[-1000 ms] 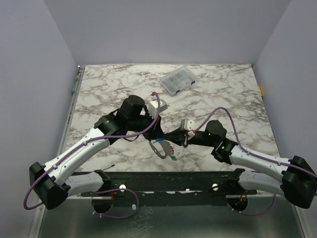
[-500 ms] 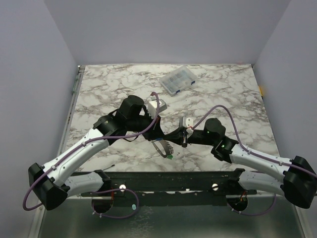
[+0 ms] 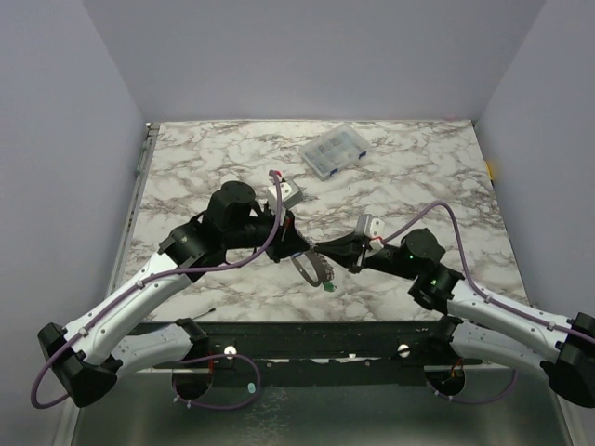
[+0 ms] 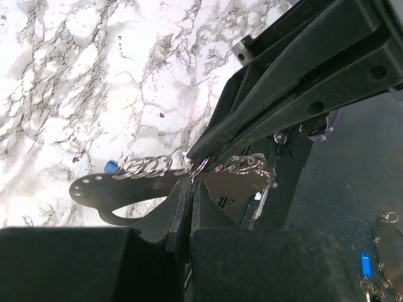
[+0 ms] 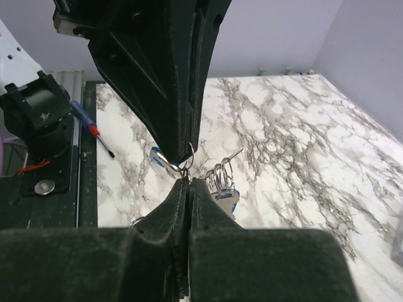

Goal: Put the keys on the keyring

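Observation:
My left gripper and right gripper meet tip to tip above the table's near middle. Below them hangs the keyring, a pale loop with a green key at its bottom. In the left wrist view my left gripper is shut on a small ring in the metal chain, with a blue key at the chain's end. In the right wrist view my right gripper is shut on a small ring of the same chain. One blue key hangs beside it and another blue key under a stack of rings.
A clear plastic compartment box stands at the back of the marble table. A screwdriver with a red and blue handle lies on the marble beside the dark rail at the table's near edge.
The right gripper has shut on the chain. Both arms have shifted, the left elbow swinging left, and the hanging keyring with the green key has moved slightly right and up.

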Controlling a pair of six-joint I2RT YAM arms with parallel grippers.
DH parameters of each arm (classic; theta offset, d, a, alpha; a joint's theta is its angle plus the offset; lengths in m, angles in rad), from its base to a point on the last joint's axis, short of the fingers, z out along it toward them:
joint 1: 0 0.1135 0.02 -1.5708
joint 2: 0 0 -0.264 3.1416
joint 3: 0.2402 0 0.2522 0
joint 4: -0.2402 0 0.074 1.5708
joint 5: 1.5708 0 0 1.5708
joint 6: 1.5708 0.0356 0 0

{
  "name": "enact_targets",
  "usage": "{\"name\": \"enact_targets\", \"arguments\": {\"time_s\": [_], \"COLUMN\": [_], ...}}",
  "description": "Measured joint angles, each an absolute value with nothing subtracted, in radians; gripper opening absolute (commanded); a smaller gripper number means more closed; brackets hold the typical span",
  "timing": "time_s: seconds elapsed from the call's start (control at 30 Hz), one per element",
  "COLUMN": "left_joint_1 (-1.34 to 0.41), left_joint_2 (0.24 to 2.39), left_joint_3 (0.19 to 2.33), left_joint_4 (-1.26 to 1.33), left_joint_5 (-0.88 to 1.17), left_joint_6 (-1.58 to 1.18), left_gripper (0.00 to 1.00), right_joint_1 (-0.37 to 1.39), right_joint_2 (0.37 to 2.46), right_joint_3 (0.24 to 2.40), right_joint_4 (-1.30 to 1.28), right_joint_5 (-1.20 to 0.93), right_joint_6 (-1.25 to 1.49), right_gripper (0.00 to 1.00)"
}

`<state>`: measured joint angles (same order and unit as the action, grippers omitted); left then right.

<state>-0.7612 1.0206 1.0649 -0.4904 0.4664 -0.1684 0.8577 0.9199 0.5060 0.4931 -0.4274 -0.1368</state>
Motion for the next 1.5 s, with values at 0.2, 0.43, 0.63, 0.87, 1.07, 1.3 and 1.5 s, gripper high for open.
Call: {"name": "enact_targets", "arguments": {"time_s": [0.2,0.43,0.63,0.87,1.07,1.3,1.5], "left_joint_1": [-0.767,-0.767,-0.765,-0.765,-0.765,-0.763,-0.764], "left_joint_2": [0.982,0.963,0.939,0.9,0.879,0.746,0.731], "left_joint_3": [1.024,0.977,0.957,0.96,0.962,0.822,0.712], "left_joint_4": [-0.456,-0.408,-0.428,-0.436,-0.376,-0.071,0.158], "left_joint_5": [0.448,0.442,0.421,0.395,0.401,0.481,0.538], "left_joint_6": [-0.179,-0.201,-0.205,-0.189,-0.184,-0.212,-0.236], "left_gripper": [0.02,0.3,0.48,0.49,0.47,0.46,0.46], "right_joint_1": [0.862,0.863,0.86,0.857,0.857,0.857,0.857], "right_joint_2": [0.884,0.888,0.887,0.881,0.863,0.802,0.783], "right_joint_3": [0.501,0.5,0.5,0.5,0.5,0.487,0.487], "right_joint_4": [0.497,0.5,0.507,0.506,0.506,0.538,0.59], "right_joint_5": [-0.397,-0.38,-0.355,-0.355,-0.37,-0.377,-0.408], "right_joint_6": [-0.116,-0.083,-0.078,-0.078,-0.078,-0.047,0.002], "right_gripper": [0.01,0.01,0.01,0.01,0.01,0.01,0.01]}}
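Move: The key ring with the blue tag sits right at the left hand's closed tips and is still pinched by the right hand's tips, about 1 cm to the right of them. The blue tag is roughly 2 cm lower, 1 cm back and 1 cm left of the left tips. The metal plate with its small rings hangs some 5 cm below the left tips, 2 cm back and 2 cm to the right; the green tag is about 5 cm back, 5 cm right and 8 cm below. The left fingers let go of the blue tag's ring, opening to about half width after a slight dip, while the right fingers keep their pinch on it. The left hand then rises about 6 cm and eases back 2 cm, its fingers tipping up some 30 degrees to nearly level. The right hand lifts the ring in the same direction by roughly 6 cm, edging right and back. ##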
